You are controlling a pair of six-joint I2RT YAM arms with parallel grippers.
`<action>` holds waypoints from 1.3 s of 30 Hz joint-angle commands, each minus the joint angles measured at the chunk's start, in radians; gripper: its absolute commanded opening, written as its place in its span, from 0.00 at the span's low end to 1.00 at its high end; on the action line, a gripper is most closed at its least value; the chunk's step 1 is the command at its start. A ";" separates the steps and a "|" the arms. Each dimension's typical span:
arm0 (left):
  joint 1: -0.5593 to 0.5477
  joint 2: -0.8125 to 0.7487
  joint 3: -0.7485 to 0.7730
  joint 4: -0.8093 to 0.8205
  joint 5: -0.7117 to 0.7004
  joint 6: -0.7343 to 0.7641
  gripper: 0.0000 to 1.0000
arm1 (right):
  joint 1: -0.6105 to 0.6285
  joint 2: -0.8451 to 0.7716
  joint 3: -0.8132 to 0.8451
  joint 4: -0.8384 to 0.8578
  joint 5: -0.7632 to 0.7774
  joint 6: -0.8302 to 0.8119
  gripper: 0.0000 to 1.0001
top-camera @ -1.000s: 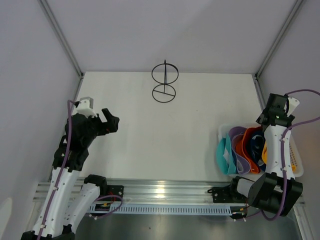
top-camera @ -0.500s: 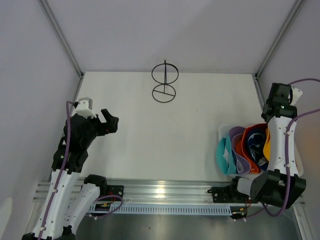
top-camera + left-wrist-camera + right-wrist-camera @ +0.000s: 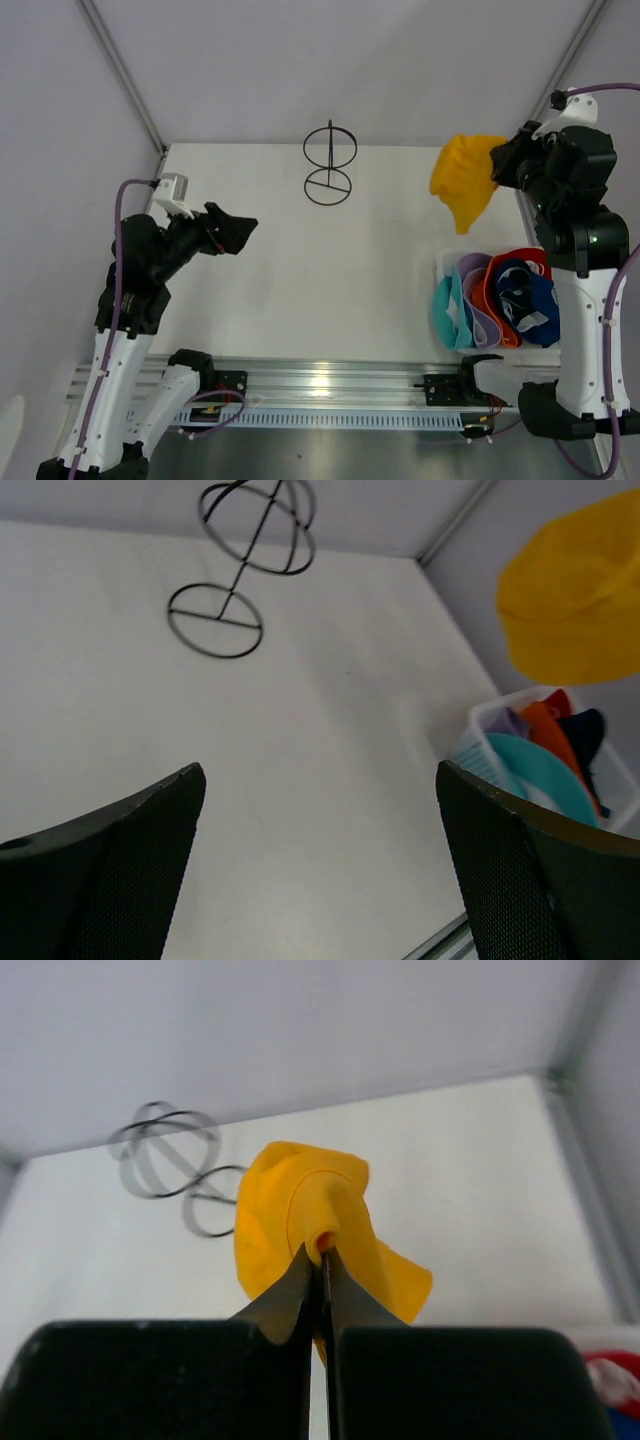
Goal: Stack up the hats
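Observation:
A yellow hat (image 3: 466,180) hangs in the air over the table's far right, pinched by a fold of its fabric in my right gripper (image 3: 497,168), which is shut on it. The right wrist view shows the yellow hat (image 3: 300,1210) bunched at the tips of my right gripper (image 3: 322,1252). Several other hats, teal (image 3: 442,312), lavender (image 3: 472,300), orange-red (image 3: 497,290) and navy blue (image 3: 525,298), lie packed in the white basket (image 3: 446,262) at the right edge. My left gripper (image 3: 232,232) is open and holds nothing, over the table's left side.
A thin black wire stand (image 3: 329,170) with two rings stands at the far middle of the table, seen too as the wire stand (image 3: 240,560) in the left wrist view. Grey walls enclose the table on three sides.
My right gripper shut on the yellow hat in the basket and lifted it up and toward the far side. The left arm swung its gripper a little to the right.

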 commanded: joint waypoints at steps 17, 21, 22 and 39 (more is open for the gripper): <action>-0.213 0.193 -0.079 0.430 0.163 -0.068 1.00 | 0.325 0.151 -0.366 0.713 -0.791 0.142 0.00; -0.222 0.205 -0.133 0.447 0.158 0.022 0.99 | 0.323 0.169 -0.367 0.737 -0.805 0.164 0.00; -0.227 0.213 -0.136 0.439 0.155 0.042 0.99 | 0.325 0.172 -0.361 0.745 -0.814 0.171 0.00; -0.452 0.290 -0.199 0.571 -0.311 0.085 1.00 | 0.328 0.198 -0.441 0.930 -0.751 0.449 0.00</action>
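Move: The right hand holds the yellow hat pinched at one edge, its middle about 6 cm left of the fingertips, 2 cm ahead and 5 cm below. It is being brought to the open left gripper, roughly 48 cm left, 7 cm back and 13 cm lower; the hat stand is about 31 cm left, 20 cm ahead and 30 below. The hat basket sits about 12 cm right, 4 back and 32 below. From the left hand, the yellow hat is about 42 cm right, 9 ahead and 8 higher. Sweeping left about 26 cm, the right arm carries the yellow hat, fingers still shut, towards the left gripper; it dips about 10 cm, recovers a little, turns counter-clockwise some 60 degrees and rolls its left side up. The left hand comes to meet it, going right about 12 cm, first rising, then sinking to finish 7 cm lower, fingers staying wide open near the hat's free edge. ##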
